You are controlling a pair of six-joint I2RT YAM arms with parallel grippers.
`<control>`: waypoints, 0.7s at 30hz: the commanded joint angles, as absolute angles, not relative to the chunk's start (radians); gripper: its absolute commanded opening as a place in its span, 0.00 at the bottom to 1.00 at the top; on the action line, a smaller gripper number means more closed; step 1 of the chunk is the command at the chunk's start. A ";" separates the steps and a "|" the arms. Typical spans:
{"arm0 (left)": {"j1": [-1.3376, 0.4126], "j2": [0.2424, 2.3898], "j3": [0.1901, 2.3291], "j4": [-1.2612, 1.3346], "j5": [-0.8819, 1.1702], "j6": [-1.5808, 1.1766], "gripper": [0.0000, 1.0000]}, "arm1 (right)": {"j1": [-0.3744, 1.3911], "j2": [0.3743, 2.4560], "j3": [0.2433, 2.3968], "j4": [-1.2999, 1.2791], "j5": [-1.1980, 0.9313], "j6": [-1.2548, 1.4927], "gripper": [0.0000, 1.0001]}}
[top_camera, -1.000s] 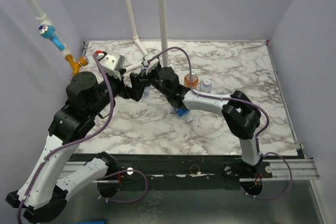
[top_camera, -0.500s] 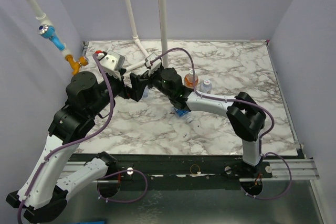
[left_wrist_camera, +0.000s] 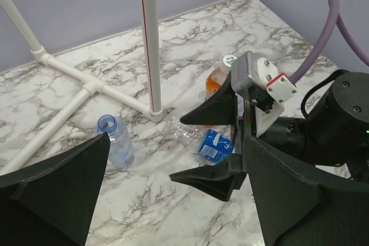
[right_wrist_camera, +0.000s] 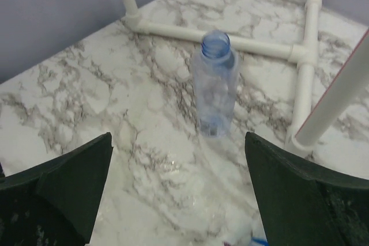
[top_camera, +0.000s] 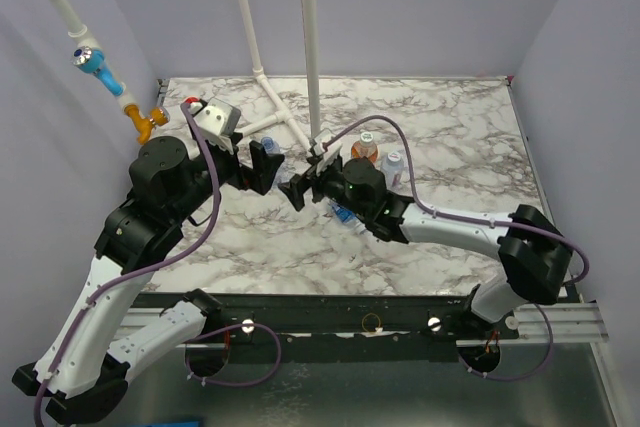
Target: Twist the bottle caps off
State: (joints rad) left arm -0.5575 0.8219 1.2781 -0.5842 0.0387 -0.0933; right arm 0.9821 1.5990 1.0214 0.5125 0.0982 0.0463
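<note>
An uncapped clear bottle (left_wrist_camera: 115,141) stands free on the marble, seen too in the right wrist view (right_wrist_camera: 214,82) and from above (top_camera: 268,147). My left gripper (top_camera: 264,169) is open just near of it, empty. My right gripper (top_camera: 298,188) is open and empty, and faces the left one (left_wrist_camera: 176,148). A bottle with a blue label (left_wrist_camera: 214,145) lies on its side below the right gripper. The orange bottle (top_camera: 365,152) stands behind with its white cap (left_wrist_camera: 229,60) on. Beside it stands a clear bottle (top_camera: 394,164) with a white cap (top_camera: 394,156).
White pipes (top_camera: 270,97) run across the back left of the marble table (top_camera: 470,127), and an upright pipe (left_wrist_camera: 150,38) rises just behind the bottles. Purple walls close in the sides. Cables loop over both arms.
The right gripper has drawn back from the left gripper, towards the right and the near side, and opened a little wider. The uncapped bottle now stands alone between them.
</note>
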 commanded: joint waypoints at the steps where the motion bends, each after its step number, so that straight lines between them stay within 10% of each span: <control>1: -0.552 0.816 1.266 -0.574 0.071 -0.090 0.99 | 0.997 1.489 0.884 0.388 0.173 0.149 1.00; 21: -0.552 0.834 1.248 -0.578 0.184 -0.066 0.99 | 1.039 1.361 0.615 0.005 0.479 0.496 0.99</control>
State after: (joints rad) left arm -0.5575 0.8303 1.2617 -0.5838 0.1276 -0.0849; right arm 1.0340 1.2778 0.6201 0.0750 0.3996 0.4133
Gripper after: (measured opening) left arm 0.988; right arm 0.997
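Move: The blue-labelled bottle lies on the table, its middle about 8 cm ahead of the right hand, 11 cm to its right and 19 cm below; its cap is some 15 cm right and about level. From the right hand, the orange bottle stands 16 cm ahead, 17 cm right; the clear capped bottle 12 cm ahead, 24 cm right; the uncapped bottle 16 cm ahead, 6 cm left. From the left hand, the blue-labelled bottle is roughly 17 cm ahead, 18 cm right, 34 cm below. Down and to its right together, and back by about half as much at first, the right hand sweeps some 20 cm away from the uncapped bottle towards the cap end of the blue-labelled bottle. On the way the wrist tips the fingers down by about 25 degrees and swings them clockwise; they stay wide open, ending above and just short of the cap, still touching nothing. ##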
